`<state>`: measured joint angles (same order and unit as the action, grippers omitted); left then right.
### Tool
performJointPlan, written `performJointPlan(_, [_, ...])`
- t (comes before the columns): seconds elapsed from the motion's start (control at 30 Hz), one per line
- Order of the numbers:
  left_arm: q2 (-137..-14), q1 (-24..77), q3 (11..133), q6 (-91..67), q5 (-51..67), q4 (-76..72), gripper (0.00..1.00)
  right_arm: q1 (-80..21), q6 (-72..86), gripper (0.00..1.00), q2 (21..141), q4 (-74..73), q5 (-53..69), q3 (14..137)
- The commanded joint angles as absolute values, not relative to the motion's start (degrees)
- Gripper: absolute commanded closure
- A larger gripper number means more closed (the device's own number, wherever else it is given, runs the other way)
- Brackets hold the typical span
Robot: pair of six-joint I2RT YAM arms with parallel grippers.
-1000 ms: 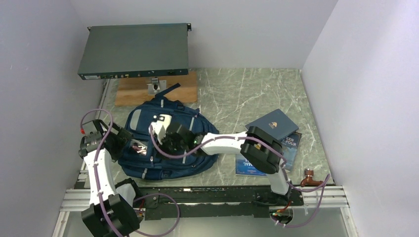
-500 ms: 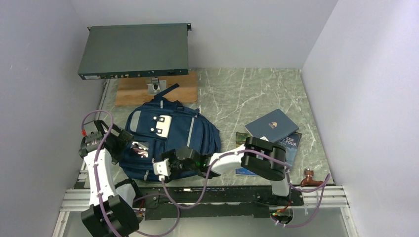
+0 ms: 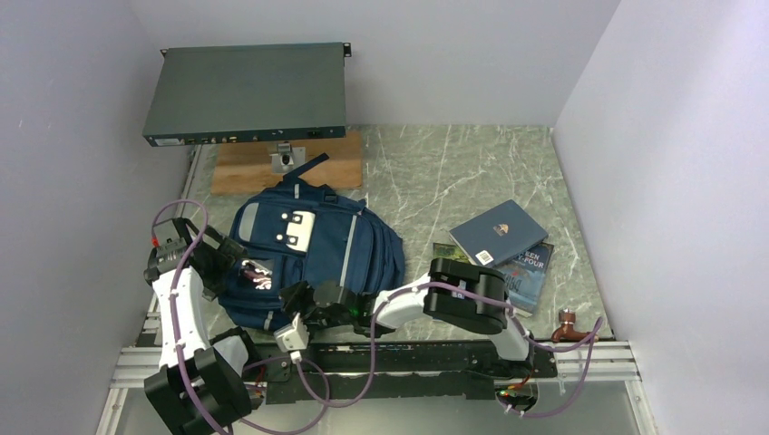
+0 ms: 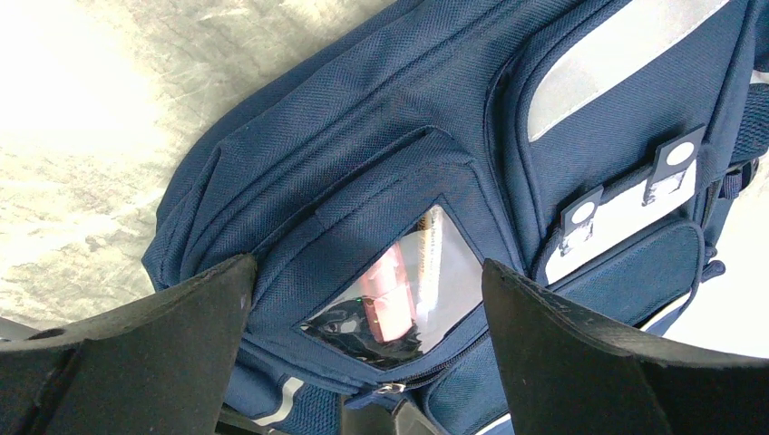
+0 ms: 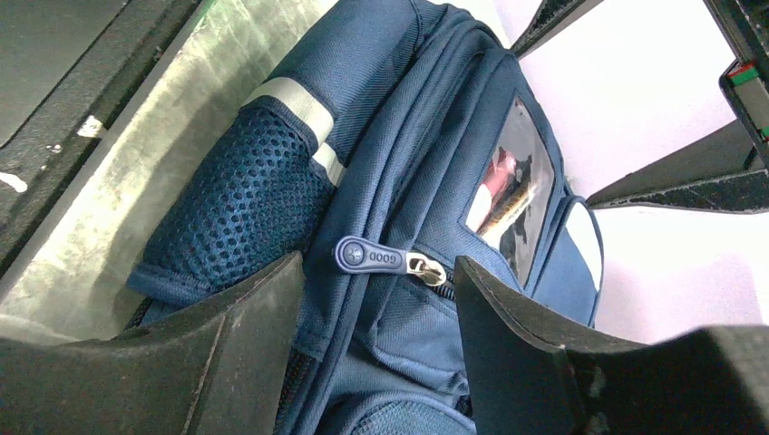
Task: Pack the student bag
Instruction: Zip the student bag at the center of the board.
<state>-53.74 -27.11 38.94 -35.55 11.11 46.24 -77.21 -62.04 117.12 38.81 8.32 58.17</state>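
The student bag (image 3: pixel 313 249), a navy backpack with grey stripes and a white patch, lies flat on the marble table. My left gripper (image 3: pixel 224 263) hovers wide open over the bag's left side. In the left wrist view its fingers (image 4: pixel 209 308) straddle a clear window pocket (image 4: pixel 403 290) showing pink and white items. My right gripper (image 3: pixel 299 306) is low at the bag's near edge, open. In the right wrist view a blue rubber zipper pull (image 5: pixel 367 256) lies just past the fingertips (image 5: pixel 263 308), untouched. The mesh side pocket (image 5: pixel 240 213) lies beside it.
Three books lie right of the bag, a navy one (image 3: pixel 498 230) on top of the others. A grey rack unit (image 3: pixel 247 93) stands on a wooden board (image 3: pixel 238 169) at the back. A copper fitting (image 3: pixel 569 324) sits at the near right edge.
My right gripper has swung from above the bag's front pocket down to the bag's near edge, and its jaws have widened. The left arm has barely moved.
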Motion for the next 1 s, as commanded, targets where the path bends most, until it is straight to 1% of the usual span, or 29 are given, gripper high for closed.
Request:
performJointPlan(0.0, [-53.7, -26.9, 40.5, -34.9, 12.7, 46.6, 0.00, -76.6, -65.1, 0.37, 120.4, 40.9, 3.1, 60.8])
performJointPlan(0.07, [-54.0, -26.9, 40.5, -34.8, 12.8, 46.4, 0.00, -76.6, -64.6, 0.39, 121.1, 41.5, 3.1, 61.4])
performJointPlan(0.1, [-54.2, -26.9, 40.5, -34.7, 12.8, 46.4, 0.00, -76.4, -63.9, 0.41, 121.2, 41.0, 3.4, 61.9])
performJointPlan(0.17, [-54.4, -26.9, 40.6, -34.5, 12.9, 46.4, 0.01, -76.1, -61.6, 0.49, 120.9, 40.4, 4.1, 62.5])
performJointPlan(0.37, [-54.4, -26.8, 40.7, -34.1, 12.2, 46.3, 0.01, -74.6, -55.2, 0.68, 118.3, 35.9, 9.3, 62.9])
performJointPlan(0.63, [-54.5, -26.9, 40.7, -33.8, 12.9, 46.2, 0.01, -72.2, -48.2, 0.75, 117.1, 31.8, 15.5, 65.1])
performJointPlan(0.7, [-54.2, -26.9, 40.9, -33.7, 13.0, 46.5, 0.01, -71.2, -45.8, 0.79, 117.0, 29.3, 18.3, 66.6])
performJointPlan(0.77, [-53.8, -26.9, 41.2, -33.5, 12.7, 47.1, 0.01, -70.2, -41.8, 0.87, 117.1, 27.0, 20.4, 68.8])
performJointPlan(0.8, [-53.5, -26.9, 41.4, -33.6, 12.5, 47.4, 0.00, -69.6, -40.4, 0.89, 117.2, 25.0, 22.1, 70.1])
performJointPlan(0.83, [-53.2, -26.9, 41.6, -33.6, 12.5, 47.5, 0.00, -69.1, -39.5, 0.90, 117.4, 22.7, 24.5, 71.3])
performJointPlan(0.97, [-52.2, -26.9, 41.8, -34.1, 12.6, 48.0, 0.00, -68.1, -35.0, 0.91, 119.1, 16.4, 27.2, 76.1])
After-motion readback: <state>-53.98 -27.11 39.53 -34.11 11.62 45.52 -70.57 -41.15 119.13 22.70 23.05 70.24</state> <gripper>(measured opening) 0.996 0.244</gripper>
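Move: The zipper pull of the student bag lies just off the right fingertips, about 2 cm to the left of the right hand point, 1 cm ahead and 1 cm below. From that hand the clear pocket window is roughly 7 cm left and 6 cm ahead; the mesh side pocket is about 4 cm back and 4 cm left. From the left hand, the pull lies some 11 cm to the right, 7 cm back and 4 cm below. The zipper pull, lying loose between the open right fingertips, gets pinched: the right hand eases about 1 cm left and sinks 1 cm while its fingers close on the tab. Still closing slightly, it then draws the pull about 1 cm forward and back up nearly 1 cm, the wrist rolling some 25 degrees about the leftward-pointing fingers so that its forward side dips. ##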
